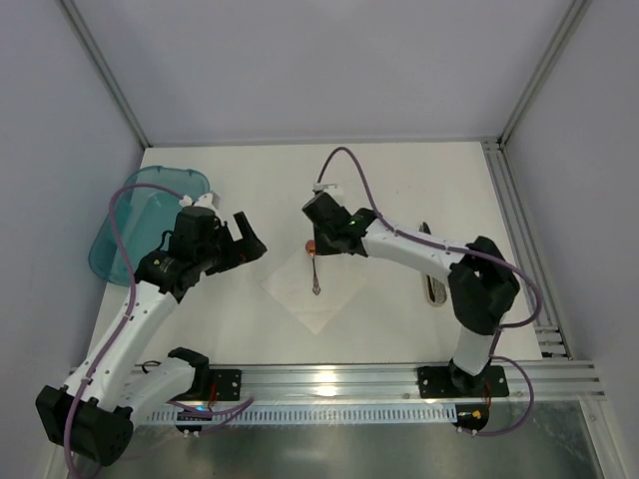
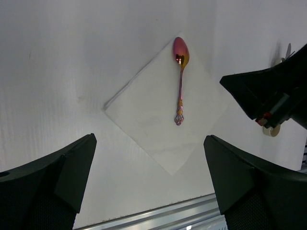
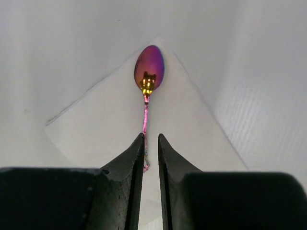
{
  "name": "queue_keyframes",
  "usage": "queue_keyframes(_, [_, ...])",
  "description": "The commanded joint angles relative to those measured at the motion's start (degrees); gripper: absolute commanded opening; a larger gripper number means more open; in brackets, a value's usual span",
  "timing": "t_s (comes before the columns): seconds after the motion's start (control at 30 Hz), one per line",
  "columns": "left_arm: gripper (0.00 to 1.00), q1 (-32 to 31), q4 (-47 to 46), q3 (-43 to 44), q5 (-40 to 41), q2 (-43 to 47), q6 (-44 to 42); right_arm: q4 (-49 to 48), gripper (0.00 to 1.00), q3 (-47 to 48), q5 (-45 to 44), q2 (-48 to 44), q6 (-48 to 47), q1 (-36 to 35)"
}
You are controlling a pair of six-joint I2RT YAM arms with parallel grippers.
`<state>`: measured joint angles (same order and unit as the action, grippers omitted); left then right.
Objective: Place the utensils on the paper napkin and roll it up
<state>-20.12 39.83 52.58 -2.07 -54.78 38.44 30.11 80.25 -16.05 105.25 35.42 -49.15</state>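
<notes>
The white paper napkin (image 1: 329, 299) (image 2: 148, 120) (image 3: 105, 124) lies as a diamond in the middle of the table. One of the utensils, an iridescent pink-gold spoon (image 1: 317, 279) (image 2: 181, 81) (image 3: 149, 72), rests flat on it, bowl at the far corner. My right gripper (image 1: 318, 239) (image 3: 150, 136) hovers over the spoon, its jaws a narrow gap apart; the handle tip shows beside the left finger, not pinched. More slim cutlery (image 1: 433, 287) lies at the right. My left gripper (image 1: 252, 239) (image 2: 148, 139) hangs wide open and empty, left of the napkin.
A translucent teal tub (image 1: 130, 225) sits at the table's left edge behind the left arm. An aluminium rail (image 1: 329, 379) (image 2: 158, 215) runs along the near edge. The right arm's forearm (image 1: 419, 254) stretches across the right half of the table.
</notes>
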Motion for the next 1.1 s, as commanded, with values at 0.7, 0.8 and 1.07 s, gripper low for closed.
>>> queue_keyframes(0.7, [1.0, 0.3, -6.1, 1.0, -10.6, -1.6, 0.0, 1.8, 0.15, -24.8, 11.0, -22.2, -22.7, 42.6])
queue_keyframes(0.8, [0.99, 0.3, -5.9, 0.9, -10.6, -1.2, -0.3, 1.8, 0.15, -25.4, 10.1, -20.4, -22.9, 42.8])
queue_keyframes(1.07, [1.0, 0.3, -6.7, -0.6, -11.2, -0.7, 0.3, 0.7, 0.15, -25.8, 12.9, -17.3, -23.6, 43.2])
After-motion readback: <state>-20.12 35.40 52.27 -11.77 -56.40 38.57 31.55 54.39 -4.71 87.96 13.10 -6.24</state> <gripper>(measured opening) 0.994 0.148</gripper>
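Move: The fork lies in the slim tray about 30 cm to the right hand's right, level with it in reach and some 7 cm lower. The knife lies just beside the fork, about 1 cm farther right; the tray's middle sits about 2 cm nearer the base than the fork's. The released spoon is nearly straight below the hand, about 2 cm left and 8 cm down. From the left hand the fork is roughly 43 cm right, 7 cm ahead and 16 cm down. Towards the fork and knife, touching nothing on leaving: the right hand rises off the spoon by about 4 cm while sweeping fast to its right, some 30 cm in all, then sinks steeply over the fork's stem, its wrist turning about 20 degrees clockwise and tipping farther down, fingers still nearly shut. The left hand, wide open, drifts about 3 cm right. ##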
